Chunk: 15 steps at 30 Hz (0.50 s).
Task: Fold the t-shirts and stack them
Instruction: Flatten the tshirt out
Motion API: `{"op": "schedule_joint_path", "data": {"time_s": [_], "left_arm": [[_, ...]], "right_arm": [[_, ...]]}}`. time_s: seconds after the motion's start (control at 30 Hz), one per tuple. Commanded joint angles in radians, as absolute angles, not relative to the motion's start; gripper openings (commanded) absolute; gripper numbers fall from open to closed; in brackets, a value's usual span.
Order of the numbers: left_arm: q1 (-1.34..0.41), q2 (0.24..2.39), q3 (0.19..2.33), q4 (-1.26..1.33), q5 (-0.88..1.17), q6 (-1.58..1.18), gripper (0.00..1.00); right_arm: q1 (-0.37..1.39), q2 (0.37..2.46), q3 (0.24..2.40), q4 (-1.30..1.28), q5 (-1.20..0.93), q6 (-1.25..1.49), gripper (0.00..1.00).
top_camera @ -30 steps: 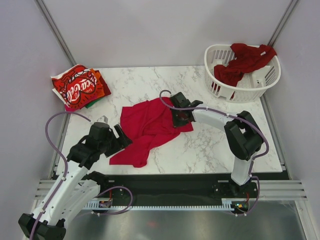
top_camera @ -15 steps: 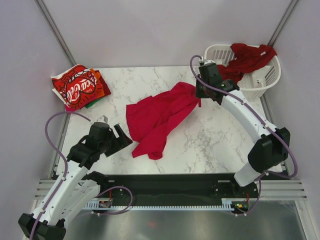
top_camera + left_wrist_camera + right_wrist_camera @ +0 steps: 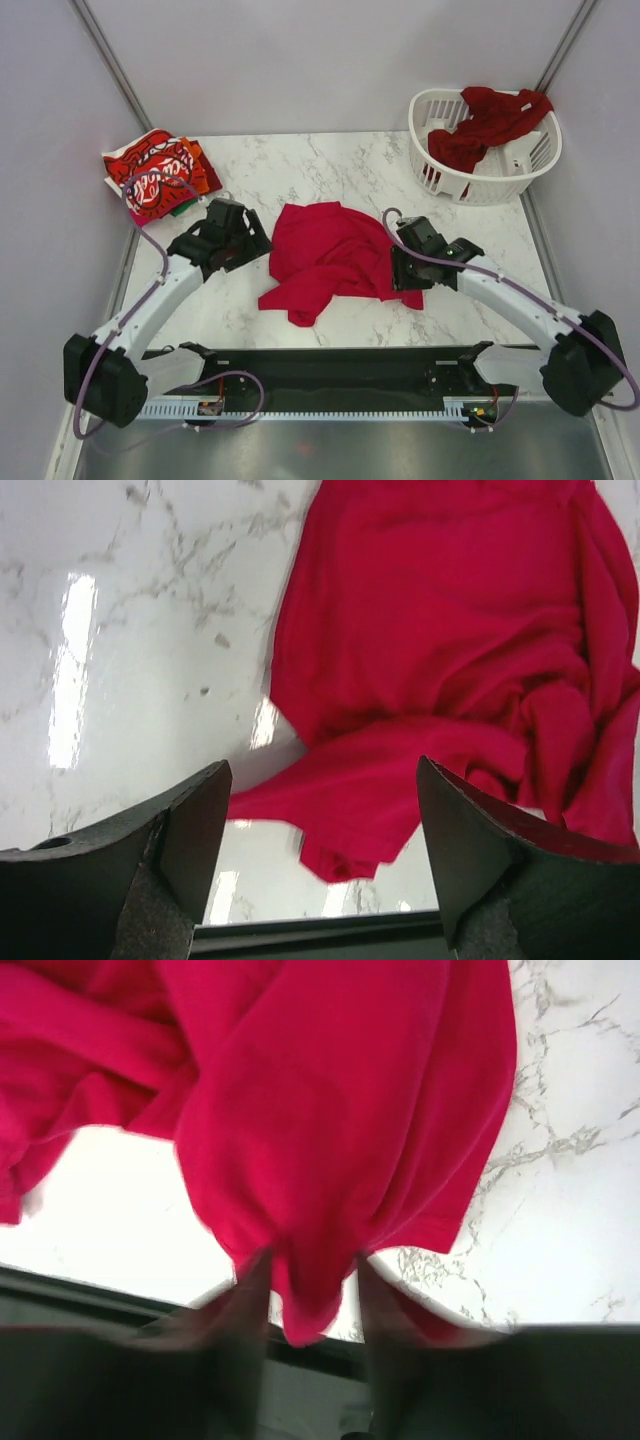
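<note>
A plain bright red t-shirt (image 3: 325, 255) lies crumpled in the middle of the marble table. My right gripper (image 3: 403, 272) is shut on the shirt's right edge, low over the table; in the right wrist view (image 3: 310, 1285) the cloth (image 3: 330, 1110) bunches between the blurred fingers. My left gripper (image 3: 243, 246) is open and empty at the shirt's left edge; in the left wrist view (image 3: 320, 775) the shirt (image 3: 440, 650) lies ahead between the spread fingers. A folded stack with the Coca-Cola shirt (image 3: 152, 177) on top sits at the back left. A dark red shirt (image 3: 490, 120) hangs out of the basket.
The white slatted laundry basket (image 3: 500, 180) stands at the back right corner. Orange, green and pink cloth edges (image 3: 185, 203) show under the Coca-Cola shirt. The table's front edge and black rail (image 3: 330, 360) lie just behind the shirt's near corner.
My right arm swung from near the basket back toward the front, pulling the red shirt's edge with it. My left arm reached forward from the front left to the shirt's left edge.
</note>
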State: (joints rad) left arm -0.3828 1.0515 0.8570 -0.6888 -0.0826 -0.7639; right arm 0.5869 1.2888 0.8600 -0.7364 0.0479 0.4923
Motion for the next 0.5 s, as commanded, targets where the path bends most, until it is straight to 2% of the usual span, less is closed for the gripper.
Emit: {"op": "schedule_joint_path", "data": {"time_s": [0.0, 0.03, 0.07, 0.23, 0.47], "left_arm": [[-0.382, 1.191, 0.965, -0.505, -0.146, -0.704, 0.81], [-0.380, 1.281, 0.992, -0.493, -0.141, -0.701, 0.72], [-0.380, 1.339, 1.058, -0.479, -0.112, -0.693, 0.69], [-0.374, 1.677, 1.247, -0.397, -0.074, -0.640, 0.55], [-0.351, 1.931, 1.440, -0.388, -0.058, -0.606, 0.52]], "right_arm": [[0.598, 1.149, 0.824, -0.770, 0.044, 0.572, 0.56], [0.598, 1.135, 0.816, -0.773, 0.052, 0.577, 0.75], [0.600, 1.128, 0.812, -0.776, 0.063, 0.580, 0.96], [0.598, 1.094, 0.821, -0.769, 0.089, 0.606, 0.98], [0.600, 1.058, 0.844, -0.785, 0.140, 0.601, 0.98]]}}
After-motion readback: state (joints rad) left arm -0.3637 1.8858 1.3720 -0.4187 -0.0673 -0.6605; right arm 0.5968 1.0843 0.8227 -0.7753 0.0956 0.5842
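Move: The t-shirt's far left corner lies about 21 cm ahead of my left hand, 4 cm to its right and 10 below; its near left sleeve is 6 cm back and 7 right, the folded stack 26 ahead and 27 left. My right hand still has the near right hem between its almost shut fingers, with that hem's outer corner 4 cm back, 4 right and 3 below. I sweep my left hand forward about 18 cm along the t-shirt's left side and some 6 cm right, sinking about as much late on, towards the far left corner, its fingers narrowing to roughly half open. Meanwhile my right hand snaps its fingers wide, lets go of the near right hem and rises about 3 cm off it, then hovers. ##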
